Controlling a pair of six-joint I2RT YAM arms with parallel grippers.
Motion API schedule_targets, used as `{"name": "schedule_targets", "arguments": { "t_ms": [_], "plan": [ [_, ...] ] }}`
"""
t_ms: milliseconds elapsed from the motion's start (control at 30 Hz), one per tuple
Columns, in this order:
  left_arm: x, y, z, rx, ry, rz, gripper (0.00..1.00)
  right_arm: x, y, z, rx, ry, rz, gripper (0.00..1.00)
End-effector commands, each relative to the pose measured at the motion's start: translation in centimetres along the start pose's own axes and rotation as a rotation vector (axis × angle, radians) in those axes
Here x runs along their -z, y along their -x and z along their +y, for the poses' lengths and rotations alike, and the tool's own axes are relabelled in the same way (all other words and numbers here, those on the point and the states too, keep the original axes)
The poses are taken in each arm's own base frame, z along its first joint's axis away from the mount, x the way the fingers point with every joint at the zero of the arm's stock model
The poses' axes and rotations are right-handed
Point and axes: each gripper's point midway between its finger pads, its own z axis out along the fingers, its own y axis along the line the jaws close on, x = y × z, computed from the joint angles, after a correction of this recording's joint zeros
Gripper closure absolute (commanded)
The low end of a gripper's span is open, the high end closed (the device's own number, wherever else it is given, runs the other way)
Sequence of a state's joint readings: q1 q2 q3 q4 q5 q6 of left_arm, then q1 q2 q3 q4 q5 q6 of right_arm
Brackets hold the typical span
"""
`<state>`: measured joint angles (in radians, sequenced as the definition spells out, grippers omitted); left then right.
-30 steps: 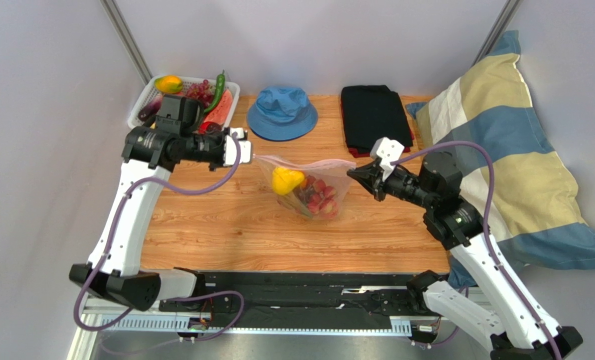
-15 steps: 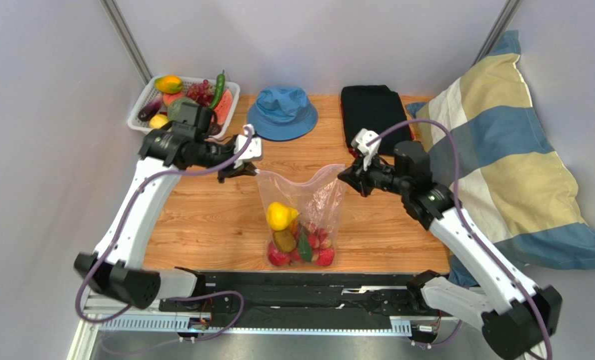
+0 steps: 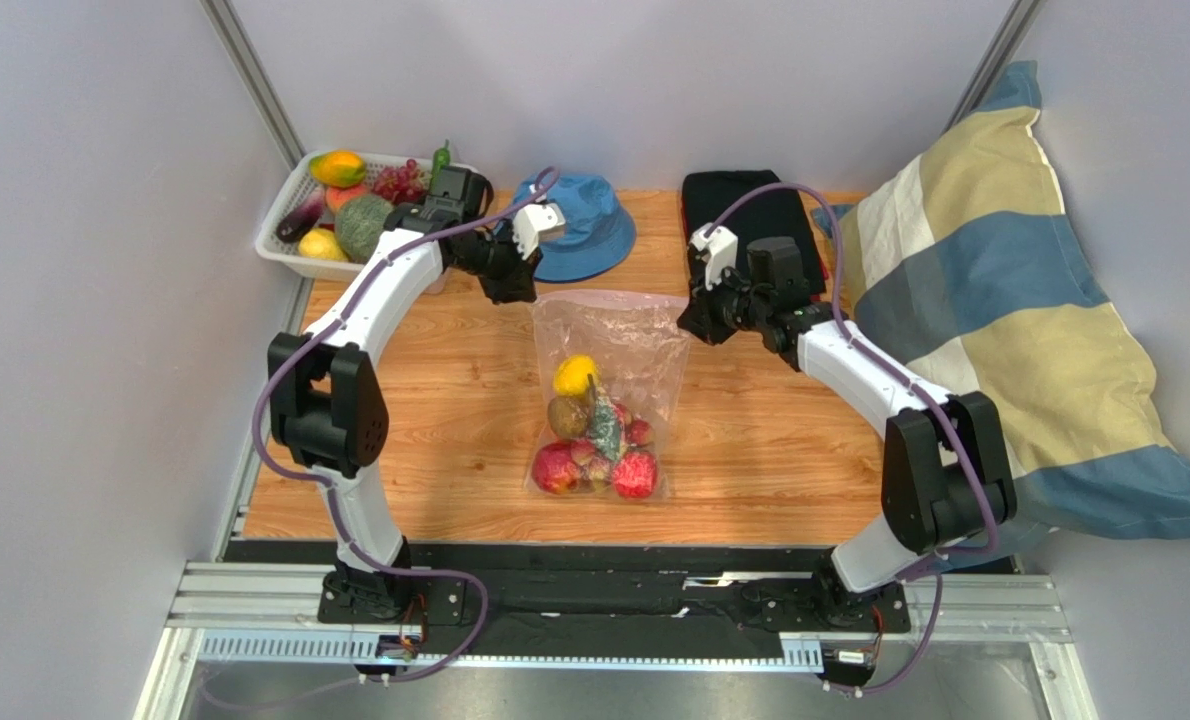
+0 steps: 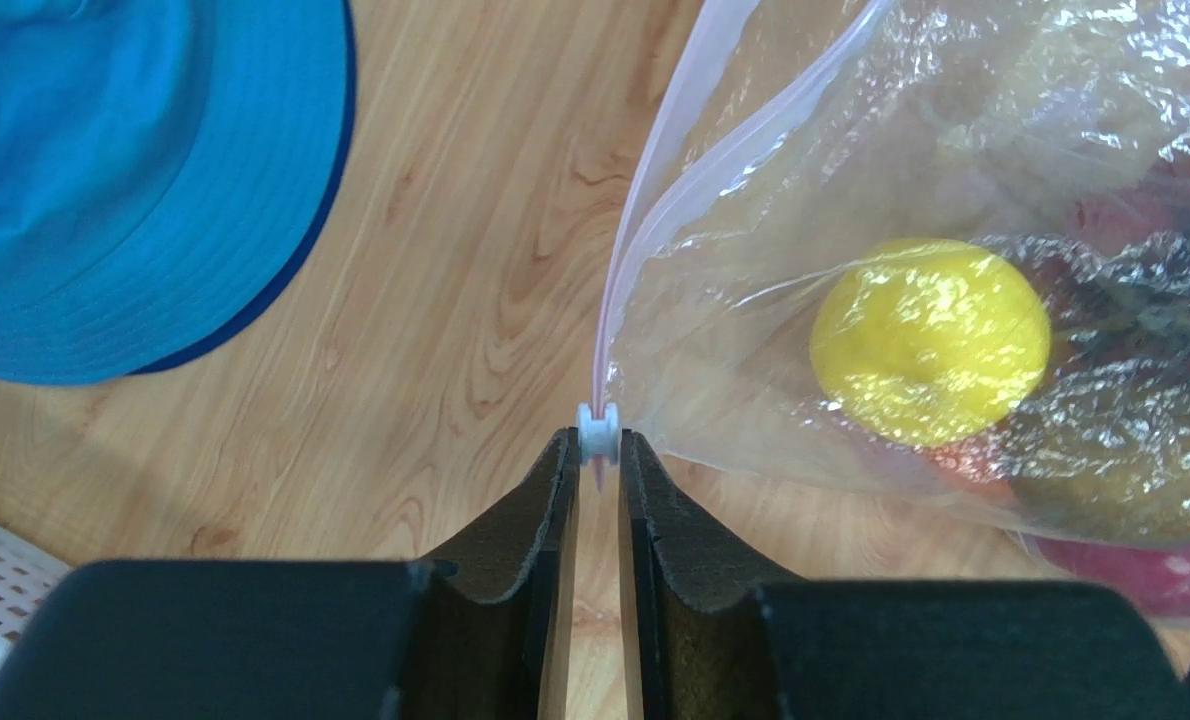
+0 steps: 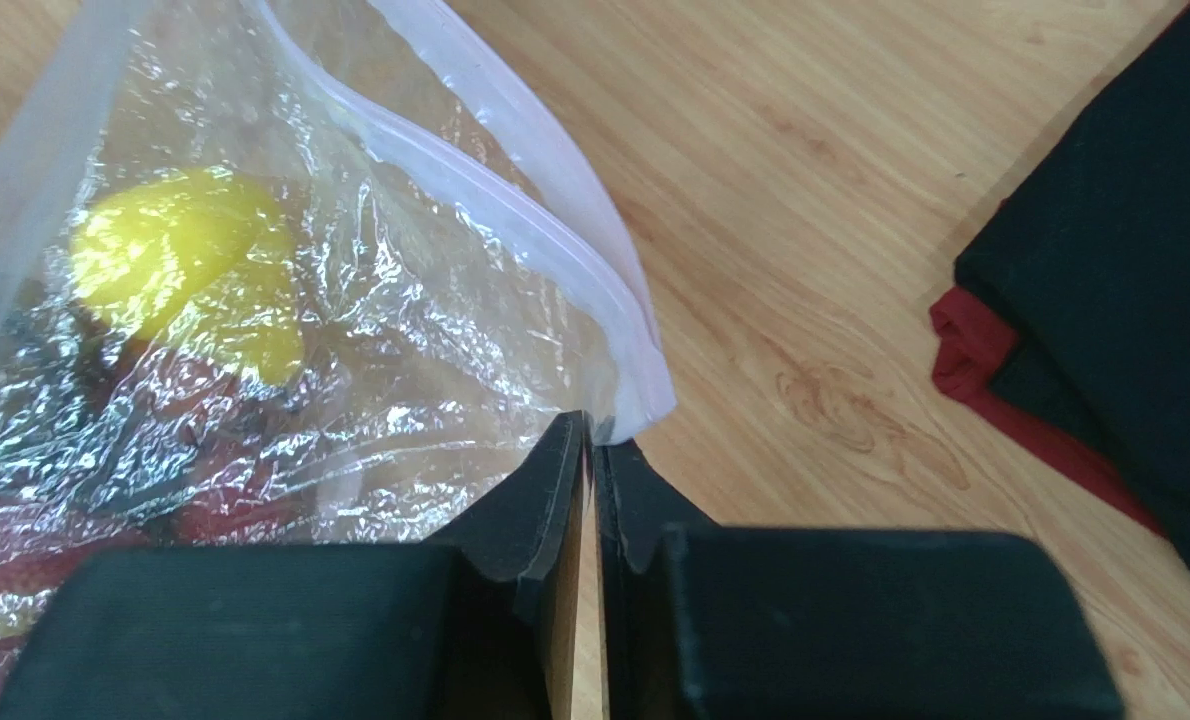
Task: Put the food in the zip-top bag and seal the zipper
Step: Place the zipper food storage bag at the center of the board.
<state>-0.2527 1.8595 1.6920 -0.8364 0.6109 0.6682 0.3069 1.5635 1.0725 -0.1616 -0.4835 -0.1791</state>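
The clear zip-top bag (image 3: 612, 383) lies on the wooden table with its mouth edge toward the back. Inside it are food pieces: a yellow fruit (image 3: 574, 372), red ones (image 3: 634, 476) and a brownish one. My left gripper (image 3: 532, 290) is at the bag's back left corner, shut on the white slider of the pinkish zipper (image 4: 639, 225); the left wrist view shows the gripper (image 4: 597, 450) and the yellow fruit (image 4: 929, 338). My right gripper (image 3: 690, 321) is shut on the bag's back right corner, also in the right wrist view (image 5: 594, 435).
A white slatted basket (image 3: 289, 222) at the back left holds more toy fruits and vegetables (image 3: 361, 225). A blue bucket hat (image 3: 579, 233) and a folded black garment (image 3: 748, 210) lie at the back. A striped pillow (image 3: 1007, 315) is at the right.
The bag hung stretched between both grippers; both have moved toward the back of the table with it. The bag now lies lengthwise with the food toward the near end.
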Motion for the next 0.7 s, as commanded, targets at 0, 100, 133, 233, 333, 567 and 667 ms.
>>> {"name": "schedule_targets", "arguments": {
  "t_ms": [0,100,133,233,333,567,667],
  "plan": [
    [1.7,2.8,2.1,0.054,0.099,-0.055,0.61,0.2,5.1,-0.7,0.021,0.034,-0.105,0.58],
    [3.2,3.5,2.2,0.094,0.111,-0.097,0.38,1.1,6.7,-1.3,-0.031,0.023,-0.136,0.38],
    [4.3,4.1,2.3,0.099,0.129,-0.117,0.03,1.5,7.2,-1.3,-0.038,0.022,-0.149,0.34],
    [7.3,5.7,2.0,0.145,0.164,-0.178,0.01,3.4,10.1,-1.3,-0.067,-0.007,-0.214,0.25],
    [10.7,7.4,1.7,0.198,0.218,-0.229,0.01,6.1,12.8,-1.3,-0.119,-0.030,-0.276,0.16],
    [16.8,7.6,0.8,0.365,0.313,-0.259,0.01,11.3,13.1,-0.5,-0.193,-0.089,-0.280,0.09],
    [17.3,5.4,0.1,0.452,0.346,-0.209,0.01,12.6,10.8,-0.4,-0.219,-0.138,-0.234,0.07]
  ]
}}
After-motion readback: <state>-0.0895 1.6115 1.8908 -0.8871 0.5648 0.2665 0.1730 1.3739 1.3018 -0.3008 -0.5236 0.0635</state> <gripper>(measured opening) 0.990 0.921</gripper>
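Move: The food bag lies between the hands, its middle about 13 cm back and 10 cm right of the left hand, and some 10 cm back and 11 cm left of the right hand, about 3 cm lower than both. From the left hand, the blue hat is 11 cm ahead and 5 cm right, the basket 12 cm ahead and 23 cm left. The black cloth is 12 cm ahead and 9 cm right of the right hand. Both hands open wide, letting go of the bag's mouth corners, and rise about 15 cm, the left also leftward. ##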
